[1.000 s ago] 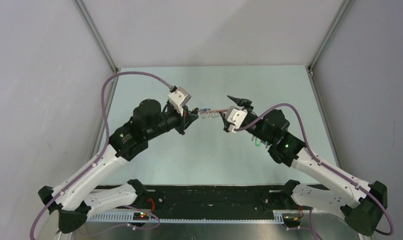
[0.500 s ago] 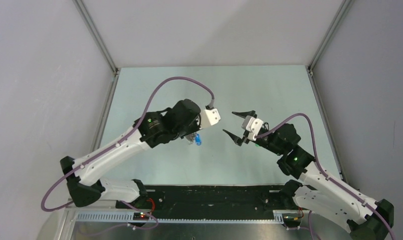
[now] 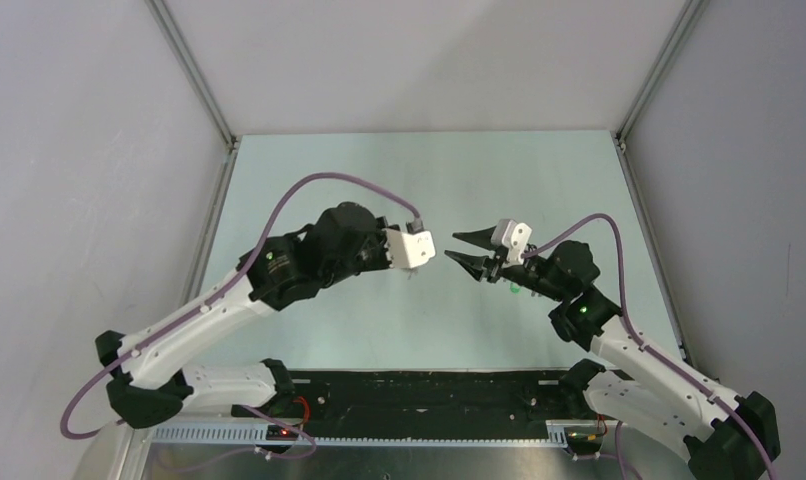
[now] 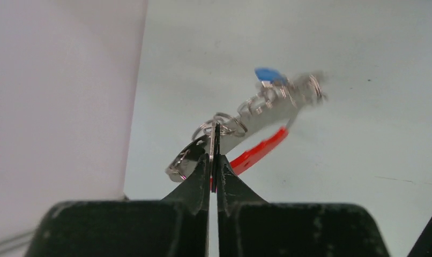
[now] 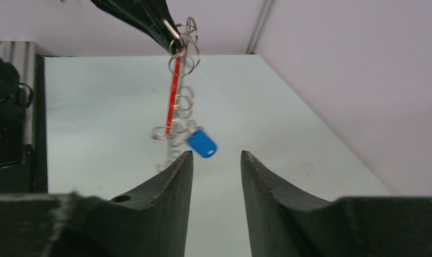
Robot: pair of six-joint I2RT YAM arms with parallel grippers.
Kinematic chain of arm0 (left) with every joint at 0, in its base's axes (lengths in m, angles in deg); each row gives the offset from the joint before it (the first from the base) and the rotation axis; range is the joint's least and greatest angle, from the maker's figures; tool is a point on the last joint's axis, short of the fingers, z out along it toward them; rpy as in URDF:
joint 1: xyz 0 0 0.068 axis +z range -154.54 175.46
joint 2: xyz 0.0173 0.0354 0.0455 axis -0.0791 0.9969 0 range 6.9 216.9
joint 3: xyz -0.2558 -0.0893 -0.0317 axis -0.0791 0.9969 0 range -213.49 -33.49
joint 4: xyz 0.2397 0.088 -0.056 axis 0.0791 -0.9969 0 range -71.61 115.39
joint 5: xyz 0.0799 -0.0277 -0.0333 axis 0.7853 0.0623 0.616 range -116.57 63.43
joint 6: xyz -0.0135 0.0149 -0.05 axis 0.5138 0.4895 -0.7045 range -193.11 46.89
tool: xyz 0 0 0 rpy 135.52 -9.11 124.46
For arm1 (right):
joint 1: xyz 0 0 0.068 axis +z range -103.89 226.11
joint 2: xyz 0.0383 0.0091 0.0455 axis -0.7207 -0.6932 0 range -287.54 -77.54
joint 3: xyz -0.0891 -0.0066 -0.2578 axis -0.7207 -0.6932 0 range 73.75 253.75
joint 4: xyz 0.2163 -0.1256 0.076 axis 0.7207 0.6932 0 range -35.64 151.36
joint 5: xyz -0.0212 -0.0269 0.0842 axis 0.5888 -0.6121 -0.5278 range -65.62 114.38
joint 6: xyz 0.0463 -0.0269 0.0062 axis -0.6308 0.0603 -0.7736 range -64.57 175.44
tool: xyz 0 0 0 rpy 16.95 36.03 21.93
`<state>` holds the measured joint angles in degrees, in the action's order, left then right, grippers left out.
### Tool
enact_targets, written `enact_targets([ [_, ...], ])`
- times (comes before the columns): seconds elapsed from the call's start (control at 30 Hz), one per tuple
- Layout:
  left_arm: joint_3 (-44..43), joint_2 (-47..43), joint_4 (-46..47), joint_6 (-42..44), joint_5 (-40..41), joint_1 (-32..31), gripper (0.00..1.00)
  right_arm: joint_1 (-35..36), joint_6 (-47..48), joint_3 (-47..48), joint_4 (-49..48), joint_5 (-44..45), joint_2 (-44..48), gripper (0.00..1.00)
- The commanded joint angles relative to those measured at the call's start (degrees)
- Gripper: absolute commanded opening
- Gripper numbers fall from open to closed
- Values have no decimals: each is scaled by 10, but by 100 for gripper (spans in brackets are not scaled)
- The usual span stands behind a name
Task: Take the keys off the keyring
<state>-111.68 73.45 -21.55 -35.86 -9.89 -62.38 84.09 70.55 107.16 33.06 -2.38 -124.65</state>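
My left gripper (image 4: 214, 155) is shut on the keyring at its top end. The red loop (image 4: 259, 152) hangs behind the jaws. A chain of thin metal rings, the silver keys (image 4: 267, 107) and a blue tag (image 4: 270, 75) trail from it in the air, blurred. In the right wrist view the keyring (image 5: 173, 96) dangles from the left fingers (image 5: 144, 16), with the blue tag (image 5: 202, 143) just beyond my right gripper (image 5: 216, 156). That gripper is open and holds nothing. From above, the right gripper (image 3: 459, 250) faces the left wrist (image 3: 414, 248), which hides the keyring.
A speck of bright green (image 3: 516, 290) shows on the table under the right arm. The pale table (image 3: 429, 170) is walled on three sides. A black strip (image 3: 429, 390) runs along the near edge between the arm bases.
A second ago the keyring stretched between both grippers. The right gripper has let go and opened, then narrowed a little. The left arm has turned, and the keyring now hangs from it alone.
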Motion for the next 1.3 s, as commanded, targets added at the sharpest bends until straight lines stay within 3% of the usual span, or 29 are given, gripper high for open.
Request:
enact_targets([
  [0.0,57,-56,90,71,-104,-3,0,-9,-37,-5,-65,-57,-2,40],
  [0.27,136,-78,151,130,-148,-3,0,-14,-42,-12,-103,-62,-9,37],
  [0.5,192,-108,217,114,-181,-3,0,-14,-37,-14,-116,-157,-29,29],
  [0.83,209,-121,240,99,-189,-3,0,-11,-54,-14,-115,-230,-44,22],
  [1.27,211,-127,243,93,-195,-3,0,28,-29,-14,-34,-209,-19,21],
])
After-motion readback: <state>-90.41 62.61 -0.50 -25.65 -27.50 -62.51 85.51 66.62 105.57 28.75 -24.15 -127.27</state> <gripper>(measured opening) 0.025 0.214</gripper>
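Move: My left hand already pinches a ring of the keyring, whose middle is about 1 cm back, 1 cm right and 3 cm below it. The blue tag on the keyring's free end is some 7 cm left of my empty right hand, 1 cm ahead and 4 cm lower. The red handle is about 9 cm left of my right hand, 1 cm back and 4 cm below it. I bring my right hand back about 6.5 cm and some 3 cm left towards the blue-tag end of the keyring, swinging it about 20 degrees counter-clockwise while its half-open fingers narrow to a small gap. Keeping its pinch, my left hand carries the keyring right, back and down, dipping about 5 cm and then rising a little, and turns roughly 20 degrees clockwise. ##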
